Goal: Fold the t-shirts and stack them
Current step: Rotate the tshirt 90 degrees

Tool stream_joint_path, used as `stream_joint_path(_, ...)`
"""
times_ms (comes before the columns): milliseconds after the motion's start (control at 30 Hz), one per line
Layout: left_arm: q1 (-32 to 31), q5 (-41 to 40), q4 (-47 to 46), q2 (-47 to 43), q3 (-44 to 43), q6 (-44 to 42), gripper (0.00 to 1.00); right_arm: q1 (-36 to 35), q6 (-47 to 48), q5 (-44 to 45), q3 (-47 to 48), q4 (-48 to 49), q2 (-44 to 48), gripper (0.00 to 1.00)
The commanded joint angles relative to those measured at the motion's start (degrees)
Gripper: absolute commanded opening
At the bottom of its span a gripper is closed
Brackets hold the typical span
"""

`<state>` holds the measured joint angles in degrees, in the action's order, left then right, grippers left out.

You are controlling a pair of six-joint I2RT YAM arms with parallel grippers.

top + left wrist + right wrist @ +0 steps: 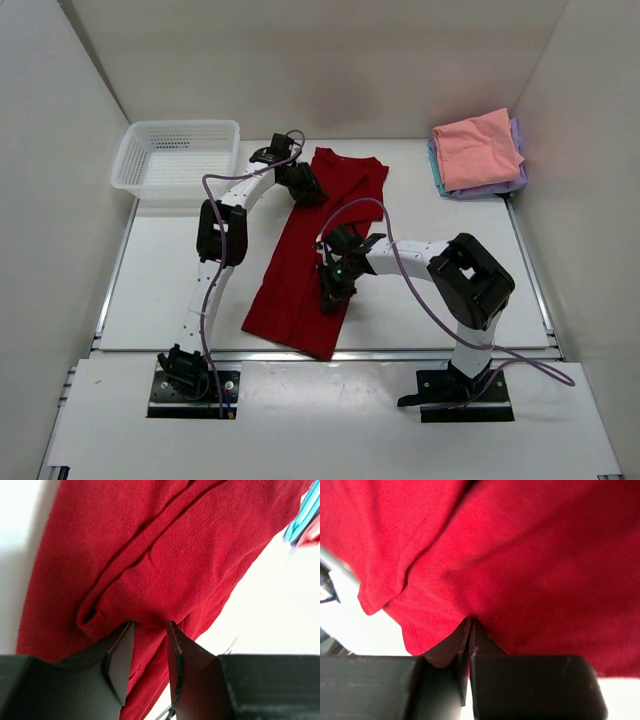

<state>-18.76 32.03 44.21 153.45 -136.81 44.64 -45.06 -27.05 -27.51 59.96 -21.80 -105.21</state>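
Observation:
A dark red t-shirt (310,260), folded into a long strip, lies slanted across the middle of the table. My left gripper (308,192) is at its far left edge. In the left wrist view that gripper (150,626) is open, its tips down on the red cloth (190,555), with a bunched fold just left of them. My right gripper (329,297) sits on the strip's near right edge. Up close this gripper (471,621) is shut, and the red cloth (530,570) puckers into its tips. A folded stack, salmon pink t-shirt (478,148) over lavender (515,182) and teal (436,170), rests at the back right.
A white mesh basket (132,160) stands at the back left. White walls close in the table on the left, right and back. Purple cables (405,275) loop over both arms. The arm bases (190,385) are bolted at the near edge.

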Motion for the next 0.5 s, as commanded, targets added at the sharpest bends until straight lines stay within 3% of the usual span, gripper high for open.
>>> stream_joint_path(0,3.2,-6.7,0.5,1.2,-2.6,2.1,0.43,3.1,6.5,13.3,2.3,-9.0,-3.0,0.0)
stream_joint_path(233,6.0,-5.5,-3.2,1.0,-1.0,4.5,0.44,8.1,13.2,15.2,1.6,-11.8,-3.1,0.0)
stream_joint_path(467,5.8,0.6,-4.3,3.2,-9.5,6.0,0.47,7.4,17.5,12.8,4.5,-10.7,-1.6,0.0)
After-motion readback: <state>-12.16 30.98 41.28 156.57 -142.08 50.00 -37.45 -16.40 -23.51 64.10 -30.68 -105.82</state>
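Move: The red t-shirt lies flat under both hands, slanting from near left to far right. Its middle is about 13 cm back and 2 cm left of the left hand, and some 14 cm ahead and 4 cm left of the right hand, barely below the fingertips. From the left hand, the shirt's far end is roughly 10 cm ahead and 8 cm right, and the white basket's middle some 11 cm ahead and 34 cm left, a little higher. Both hands keep pressing down on the shirt and drag it round counter-clockwise. The left, fingers still half open on the far part, slides about 8 cm forward and left towards the basket, turning some 10 degrees counter-clockwise. The right, fingers shut on the near part, pushes about 6 cm right and forward, easing to a stop with a slight wrist tilt. ##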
